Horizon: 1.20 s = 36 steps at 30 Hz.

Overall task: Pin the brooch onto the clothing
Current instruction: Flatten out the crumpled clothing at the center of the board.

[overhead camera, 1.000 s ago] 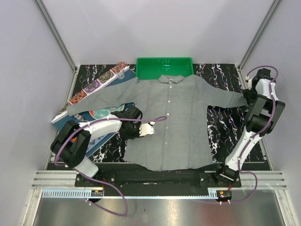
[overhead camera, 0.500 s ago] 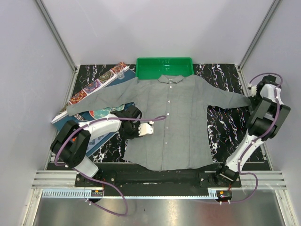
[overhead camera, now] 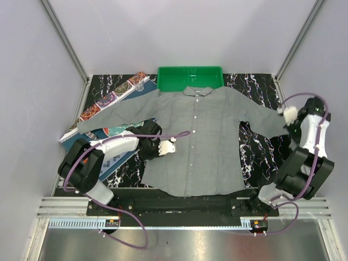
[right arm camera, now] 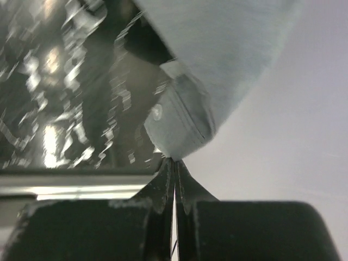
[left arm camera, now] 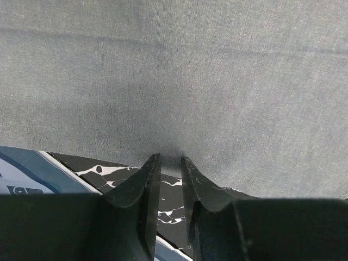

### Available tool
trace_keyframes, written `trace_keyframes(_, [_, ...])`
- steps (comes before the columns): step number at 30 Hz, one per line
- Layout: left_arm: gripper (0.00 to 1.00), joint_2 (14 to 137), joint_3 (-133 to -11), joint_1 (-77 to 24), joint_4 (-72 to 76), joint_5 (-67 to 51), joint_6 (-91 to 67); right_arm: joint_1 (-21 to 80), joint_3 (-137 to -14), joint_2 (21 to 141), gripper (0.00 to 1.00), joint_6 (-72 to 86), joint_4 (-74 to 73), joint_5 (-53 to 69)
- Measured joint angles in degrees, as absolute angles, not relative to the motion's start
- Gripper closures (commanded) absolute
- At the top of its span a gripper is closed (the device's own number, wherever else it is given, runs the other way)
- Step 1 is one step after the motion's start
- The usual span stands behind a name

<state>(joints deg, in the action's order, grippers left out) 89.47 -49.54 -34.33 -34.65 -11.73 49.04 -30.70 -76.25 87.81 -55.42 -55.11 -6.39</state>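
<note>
The grey shirt (overhead camera: 204, 141) lies spread flat on the table, collar at the far side. My left gripper (overhead camera: 165, 147) is low at the shirt's left side edge. In the left wrist view its fingers (left arm camera: 147, 174) stand a narrow gap apart, and the tips (left arm camera: 168, 157) pinch the hem of the shirt (left arm camera: 174, 81). My right gripper (overhead camera: 288, 114) is shut on the cuff of the right sleeve (right arm camera: 182, 130) and holds it up off the table at the right edge; its closed tips (right arm camera: 174, 160) show in the right wrist view. The brooch is not in view.
A green tray (overhead camera: 190, 76) stands behind the collar. A patterned placemat (overhead camera: 109, 99) with a small clear object (overhead camera: 140, 85) lies at the far left. A blue mat (overhead camera: 117, 155) and a round patterned plate (overhead camera: 117, 131) lie partly under the left sleeve. The table is black marble (overhead camera: 261, 147).
My right arm has swung toward the near side, carrying the sleeve cuff a little nearer and stretching the sleeve. My left gripper has shifted slightly left at the shirt's edge.
</note>
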Motion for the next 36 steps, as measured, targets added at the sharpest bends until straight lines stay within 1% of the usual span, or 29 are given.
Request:
trace_keyframes(6, [0.75, 89.5, -49.5, -33.2, -34.8, -11.7, 49.0, -30.7, -54.5, 78.3, 1.00, -68.1, -57.2, -7.8])
trace_keyframes(10, [0.75, 89.5, -49.5, -33.0, -34.8, -11.7, 48.8, -30.8, -47.8, 76.4, 1.00, -73.4, -55.2, -11.0])
trace_keyframes(11, [0.75, 89.5, -49.5, -33.0, -34.8, -11.7, 48.8, -30.8, -47.4, 76.5, 0.96, -74.2, -54.2, -11.8])
trace_keyframes(12, [0.75, 89.5, -49.5, -33.0, -34.8, -11.7, 48.8, -30.8, -47.3, 76.7, 0.84, -74.7, -52.7, -12.8])
trace_keyframes(14, [0.75, 89.5, -49.5, -33.0, -34.9, -11.8, 48.8, -30.9, -47.8, 77.7, 0.65, -74.7, -50.0, -14.3])
trace_keyframes(15, [0.75, 89.5, -49.5, -33.0, -35.0, -11.8, 48.8, -30.9, -48.6, 78.8, 0.44, -74.6, -48.7, -15.2])
trace_keyframes(17, [0.75, 89.5, -49.5, -33.0, -35.1, -11.8, 48.8, -31.0, -51.5, 81.9, 0.33, -73.7, -46.7, -16.6])
trace_keyframes(18, [0.74, 89.5, -49.5, -33.0, -35.2, -11.9, 48.8, -31.1, -53.4, 83.5, 0.22, -73.5, -45.9, -17.3])
trace_keyframes(20, [0.72, 89.3, -49.5, -33.0, -35.9, -12.2, 48.9, -31.1, -57.7, 86.1, 0.18, -72.9, -45.4, -17.5])
trace_keyframes(23, [0.69, 87.5, -49.3, -33.0, -37.6, -13.3, 49.7, -31.1, -64.0, 87.3, 0.17, -71.7, -47.3, -16.6])
trace_keyframes(25, [0.68, 85.4, -49.1, -33.0, -38.7, -14.5, 50.0, -31.1, -68.5, 87.4, 0.17, -70.1, -50.7, -13.9])
trace_keyframes(27, [0.60, 82.8, -49.1, -33.0, -40.2, -16.6, 49.7, -30.9, -72.8, 87.5, 0.15, -68.1, -54.8, -10.7])
trace_keyframes(28, [0.55, 81.5, -49.3, -32.8, -40.9, -17.8, 49.3, -30.4, -74.8, 87.5, 0.09, -66.6, -57.0, -8.7])
trace_keyframes(29, [0.50, 80.0, -49.8, -32.3, -41.9, -19.4, 48.5, -29.8, -76.9, 87.5, 0.06, -65.1, -59.3, -6.3])
trace_keyframes(30, [0.40, 78.6, -50.4, -31.6, -42.6, -21.1, 47.8, -28.8, -78.7, 87.5, 0.03, -63.3, -61.6, -3.6])
trace_keyframes(31, [0.34, 77.1, -51.4, -30.4, -43.1, -22.7, 46.5, -27.4, -80.4, 87.5, 0.00, -61.3, -63.8, -0.7])
trace_keyframes(32, [0.30, 75.7, -52.5, -29.2, -43.4, -23.9, 45.5, -26.1, -81.3, 87.5, 0.00, -60.0, -65.1, 1.4])
trace_keyframes(33, [0.24, 73.8, -53.9, -27.6, -43.1, -25.1, 43.6, -24.4, -82.0, 87.4, 0.00, -58.2, -66.4, 3.8])
trace_keyframes(34, [0.21, 71.8, -55.4, -26.1, -42.6, -25.8, 41.9, -22.3, -82.4, 87.3, 0.00, -56.4, -67.3, 6.0])
trace_keyframes(35, [0.16, 69.8, -56.9, -24.6, -42.0, -26.5, 40.2, -19.7, -82.4, 87.1, 0.00, -54.4, -67.8, 7.9])
trace_keyframes(36, [0.08, 67.7, -58.4, -23.2, -40.9, -27.0, 38.5, -16.9, -82.4, 87.0, 0.00, -52.6, -68.4, 9.5])
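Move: At the left fingertips lies the clothing's left side edge; its middle is about 18 cm right and 6 cm ahead, with the half-covered plate some 16 cm ahead and 12 cm left. From the right hand, still pinching the right cuff in the air, the bare board spot for the cuff lies roughly 11 cm back, 4 left and 13 below; the clothing's near right hem corner is 17 back and 18 left, its middle 42 left and 3 ahead. Drawing the pinched right cuff back about 11 cm and down over the board's near right corner, the right hand opens wide and lets go, then retreats forward and up before swinging left towards the clothing's body. The left hand stays resting on the side edge at first, then lifts off some 15 cm, tilting its fingers to the right and opening. ##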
